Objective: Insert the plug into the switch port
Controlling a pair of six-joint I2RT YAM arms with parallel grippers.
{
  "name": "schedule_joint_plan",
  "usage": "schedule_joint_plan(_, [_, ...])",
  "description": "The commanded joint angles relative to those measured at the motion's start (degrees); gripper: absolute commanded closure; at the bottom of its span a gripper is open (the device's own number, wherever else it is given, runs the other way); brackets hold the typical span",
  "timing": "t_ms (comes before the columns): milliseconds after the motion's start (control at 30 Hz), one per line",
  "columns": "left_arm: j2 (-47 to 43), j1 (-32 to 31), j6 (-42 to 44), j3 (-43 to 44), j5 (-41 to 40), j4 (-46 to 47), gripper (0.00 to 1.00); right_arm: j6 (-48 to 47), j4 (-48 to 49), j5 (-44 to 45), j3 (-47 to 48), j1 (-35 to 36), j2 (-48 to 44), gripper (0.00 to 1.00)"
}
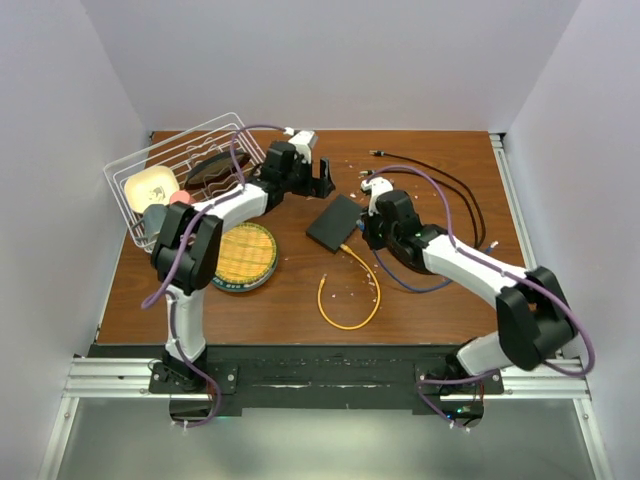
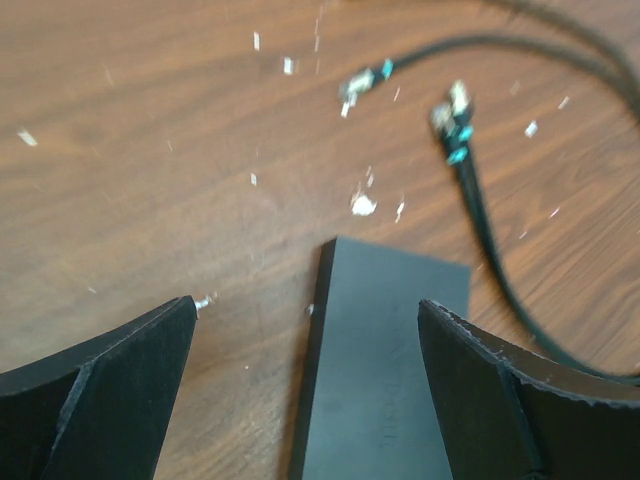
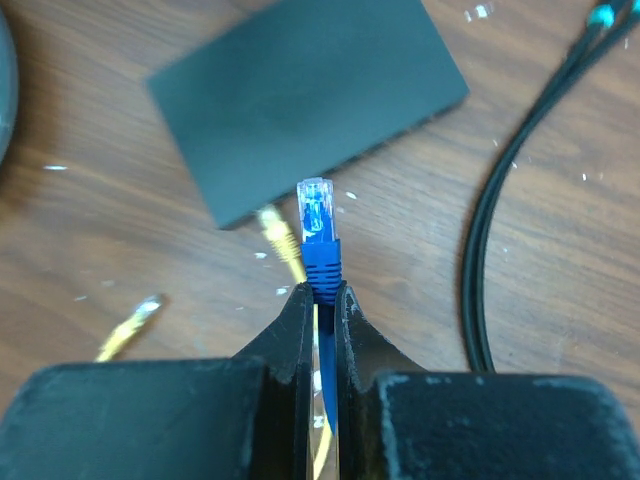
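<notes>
The switch [image 1: 335, 222] is a flat black box on the wooden table, seen also in the left wrist view [image 2: 385, 360] and the right wrist view [image 3: 305, 95]. My right gripper [image 3: 320, 292] is shut on a blue cable just behind its clear-tipped plug [image 3: 318, 232]. The plug points at the switch's near edge, a short gap away. In the top view this gripper [image 1: 368, 228] sits at the switch's right side. My left gripper [image 1: 322, 180] is open and empty behind the switch. In its wrist view the left gripper [image 2: 308, 305] has one finger over the switch and one over bare wood.
A yellow cable [image 1: 350, 300] loops in front of the switch, its plug [image 3: 280, 240] at the switch's edge. Black cables [image 1: 455, 195] with metal connectors [image 2: 450, 110] lie at the right. A wire dish rack [image 1: 185, 175] and a round yellow mat [image 1: 245, 255] sit at the left.
</notes>
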Motion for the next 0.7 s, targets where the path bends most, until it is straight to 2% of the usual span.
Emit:
schedule_joint_plan(0, [3.12, 0.12, 1.80, 2.30, 4.15, 0.86, 0.03, -0.84, -0.07, 5.38, 5.02, -1.25, 4.63, 1.00])
schedule_joint_plan(167, [6.29, 0.12, 1.28, 2.82, 9.24, 3.32, 0.05, -1.37, -3.40, 6.97, 9.50, -1.25, 11.05, 1.00])
schedule_joint_plan(400, [11.29, -0.06, -1.62, 3.17, 17.68, 7.72, 0.06, -2.51, -6.13, 5.65, 9.51, -1.16, 12.90, 1.00])
schedule_joint_plan(667, [12.88, -1.64, -1.89, 4.05, 24.11, 10.70, 0.07, -3.30, -7.54, 2.84, 6.26, -0.99, 9.57, 1.00])
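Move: For my empty left hand the switch's middle lies about 5 cm back, 3 cm right and some 11 cm below. The two black plugs lie roughly 8 cm ahead and 8 cm right of that hand. My right hand already grips the blue plug; the switch is about 9 cm ahead, 7 cm left and 11 cm below. The plugged-in yellow plug is only about 3 cm ahead and 5 cm left of my right hand, also down on the table. I drop my left hand about 7 cm onto the switch's level, then slide it some 5 cm right and a little back so the wide-open fingers come over the switch, turning the wrist about 15 degrees clockwise. Meanwhile my right hand, still pinching the blue plug, sinks 5 cm towards the port side, reaching 3 cm forward before easing back a centimetre, its fingers tipping steeper. ##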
